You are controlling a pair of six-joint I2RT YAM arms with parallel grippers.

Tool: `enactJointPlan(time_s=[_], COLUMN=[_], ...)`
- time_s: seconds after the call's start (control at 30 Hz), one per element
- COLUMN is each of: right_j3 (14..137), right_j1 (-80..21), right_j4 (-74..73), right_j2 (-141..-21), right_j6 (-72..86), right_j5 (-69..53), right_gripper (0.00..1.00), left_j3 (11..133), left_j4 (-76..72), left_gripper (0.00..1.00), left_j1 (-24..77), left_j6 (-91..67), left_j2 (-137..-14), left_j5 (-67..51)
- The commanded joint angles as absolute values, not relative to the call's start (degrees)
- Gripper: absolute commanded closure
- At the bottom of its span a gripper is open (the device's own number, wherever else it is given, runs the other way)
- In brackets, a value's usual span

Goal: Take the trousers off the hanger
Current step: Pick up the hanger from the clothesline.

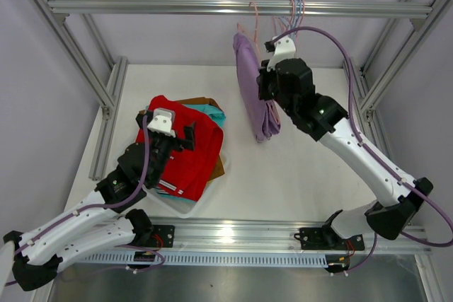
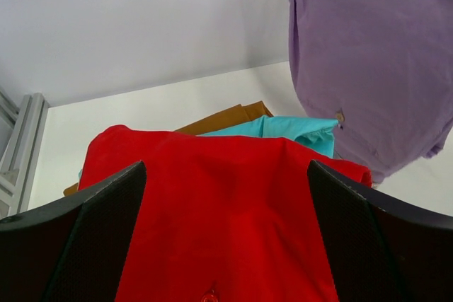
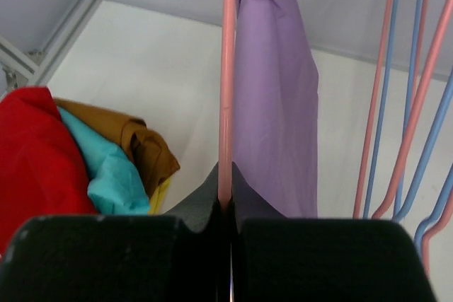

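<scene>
Lilac trousers (image 1: 253,93) hang folded over a pink hanger (image 3: 227,104) under the top rail. My right gripper (image 3: 226,192) is shut on the hanger's thin pink wire, right beside the lilac cloth (image 3: 276,104). Red trousers (image 1: 195,164) lie on top of a pile at the table's left, with teal (image 1: 212,112) and brown (image 1: 199,102) ones under them and a yellow edge (image 3: 159,196) showing. My left gripper (image 2: 226,171) stands open well above the red cloth (image 2: 226,231), with nothing between its fingers.
Several bare pink and blue hangers (image 1: 294,13) hang from the metal rail (image 1: 177,7) to the right of the lilac trousers. The pile rests on a pale tray (image 1: 177,206). Aluminium frame posts (image 1: 106,104) stand at both table sides.
</scene>
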State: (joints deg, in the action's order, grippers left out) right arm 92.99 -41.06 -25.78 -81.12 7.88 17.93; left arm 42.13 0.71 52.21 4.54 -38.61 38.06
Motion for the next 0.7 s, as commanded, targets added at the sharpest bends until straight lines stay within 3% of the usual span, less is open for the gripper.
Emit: enactJointPlan(time_s=[0.0, 0.33, 0.67], right_j3=[91.15, 82.71, 81.21], right_j1=[-45.86, -59.32, -63.19], right_j4=[-16.88, -15.2, -19.42], right_j2=[-75.15, -74.0, -74.36], right_j6=[7.21, 12.03, 22.14], right_j5=[26.08, 47.88, 55.72], right_gripper=[1.0, 1.0, 1.0], left_j3=[44.91, 47.28, 47.82], left_j4=[2.02, 4.74, 0.64], left_gripper=[0.01, 0.01, 0.01], left_j1=[52.03, 60.55, 68.54], left_j6=[3.87, 1.77, -5.62], left_j2=[-38.58, -44.19, -48.69], left_j5=[34.55, 36.38, 35.77])
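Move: The right hand already grips the pink hanger; the purple trousers on it hang about 8 cm ahead and 4 to the left, near hand height. The other hangers are roughly 9 cm right and 8 ahead. The red trousers lie about 29 cm left, 6 back and 30 below. From the open left hand, the purple trousers are some 18 cm ahead and 22 right; the red ones lie 6 ahead, 2 right and 25 below. Right hand draws the gripped hanger back 8 cm, lowering it, while the open left swings 10 cm right towards the trousers. ##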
